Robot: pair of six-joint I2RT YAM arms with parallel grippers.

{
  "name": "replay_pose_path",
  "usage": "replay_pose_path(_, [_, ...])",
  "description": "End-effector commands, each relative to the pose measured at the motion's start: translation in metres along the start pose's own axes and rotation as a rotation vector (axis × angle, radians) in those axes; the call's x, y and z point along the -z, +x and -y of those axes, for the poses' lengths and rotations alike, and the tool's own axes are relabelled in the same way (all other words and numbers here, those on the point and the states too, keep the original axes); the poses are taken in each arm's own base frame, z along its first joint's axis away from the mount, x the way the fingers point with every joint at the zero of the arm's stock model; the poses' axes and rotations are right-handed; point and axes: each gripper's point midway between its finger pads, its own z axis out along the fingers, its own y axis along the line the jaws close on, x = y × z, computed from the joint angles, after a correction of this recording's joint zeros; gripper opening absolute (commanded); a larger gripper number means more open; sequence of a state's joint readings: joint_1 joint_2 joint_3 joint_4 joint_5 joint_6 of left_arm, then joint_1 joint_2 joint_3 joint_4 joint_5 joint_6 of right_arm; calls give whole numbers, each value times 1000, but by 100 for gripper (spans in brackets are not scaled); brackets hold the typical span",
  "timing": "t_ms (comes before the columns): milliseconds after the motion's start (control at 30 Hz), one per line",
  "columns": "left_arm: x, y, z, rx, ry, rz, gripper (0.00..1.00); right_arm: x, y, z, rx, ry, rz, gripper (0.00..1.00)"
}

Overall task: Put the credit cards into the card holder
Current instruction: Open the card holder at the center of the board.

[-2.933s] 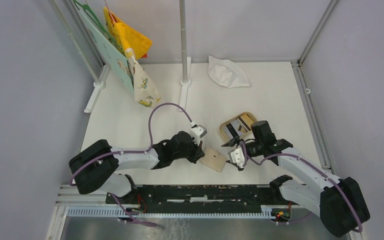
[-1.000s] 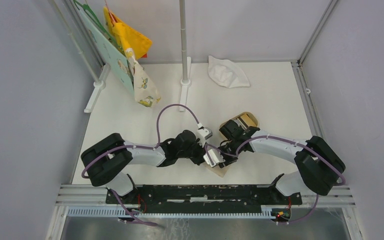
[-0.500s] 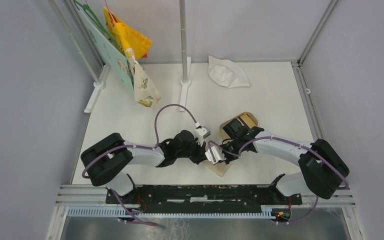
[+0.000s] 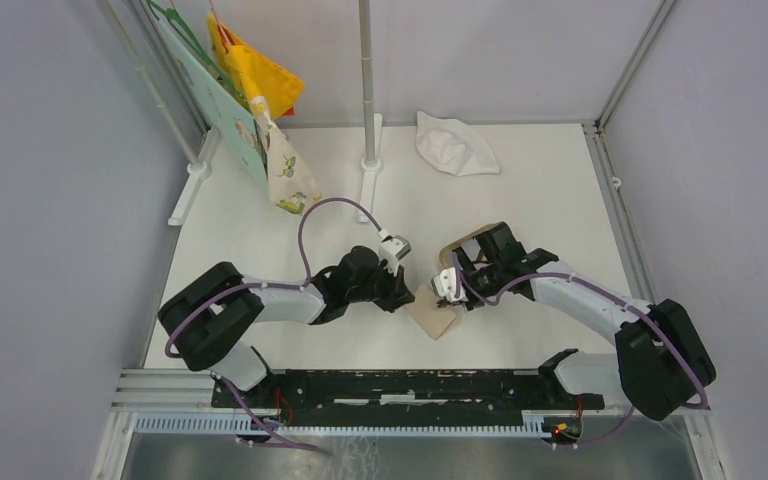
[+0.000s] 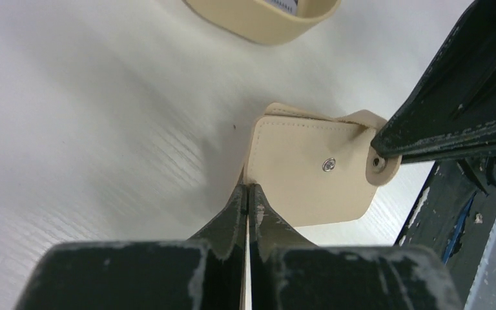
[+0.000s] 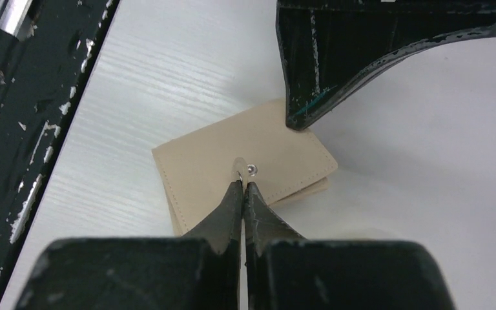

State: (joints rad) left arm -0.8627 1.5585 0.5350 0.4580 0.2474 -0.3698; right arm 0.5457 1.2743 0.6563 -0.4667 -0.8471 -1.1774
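Observation:
The beige card holder (image 4: 432, 318) lies folded shut on the white table between both arms. Its snap stud (image 5: 328, 165) faces up. My left gripper (image 5: 247, 188) is shut on the holder's near edge, at a corner. My right gripper (image 6: 242, 183) is shut on the holder's round snap tab (image 5: 379, 163), and its black fingers (image 5: 445, 123) show in the left wrist view. In the top view the left gripper (image 4: 407, 298) and the right gripper (image 4: 443, 302) almost meet over the holder. Of the credit cards, only a pale sliver (image 5: 281, 5) shows inside the tan tray (image 5: 258, 22).
The tan oval tray (image 4: 457, 247) sits just behind the holder, mostly under my right arm. A white cloth (image 4: 455, 145) lies at the back. A white pole on a stand (image 4: 368, 110) and hanging cloths (image 4: 260, 100) stand at back left. A black rail (image 4: 410, 385) runs along the near edge.
My right gripper has shut on the holder's snap tab. My left gripper and the holder have shifted a little away from the near rail.

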Motion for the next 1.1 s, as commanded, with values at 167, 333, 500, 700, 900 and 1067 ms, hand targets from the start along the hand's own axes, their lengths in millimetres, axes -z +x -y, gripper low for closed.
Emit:
replay_pose_path(167, [28,-75,10,92,-7,268,37,6,-38,4,-86,15,241,0])
replay_pose_path(333, [62,-84,-2,131,-92,401,66,4,-36,6,-112,31,248,0])
replay_pose_path(500, [73,-81,11,196,-32,407,69,4,-45,6,-145,29,305,0])
replay_pose_path(700, [74,-72,20,353,24,385,74,7,-59,3,-170,39,391,0])
replay_pose_path(900, [74,-59,8,469,-87,342,77,7,-57,9,-166,65,380,0])
replay_pose_path(1067, [70,-42,-4,538,-201,296,77,6,-53,11,-173,78,364,0])
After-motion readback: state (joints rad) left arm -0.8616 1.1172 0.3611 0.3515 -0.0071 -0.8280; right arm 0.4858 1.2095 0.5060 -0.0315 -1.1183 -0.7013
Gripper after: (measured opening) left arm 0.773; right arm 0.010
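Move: In the right fingers, already, is the card holder's closing tab; the shut holder's middle lies about 2 cm back from that hand, 2 cm to its left and 3 cm below. From the left hand, which already pinches the holder's left corner, that middle is roughly 6 cm to the right, 3 cm back and 1 cm below. The card tray sits 11 cm ahead and 16 cm right of the left hand, 3 cm below. Lifting the holder's left corner first, the left hand goes up and slightly forward, opens its fingers wide and lets go, then swings left and back, sinking again, to end about 6 cm higher and 5 cm left while turning counter-clockwise. The right hand keeps its pinch on the tab, drawing it up some 4 cm and a little left as its fingers tip up towards level. ##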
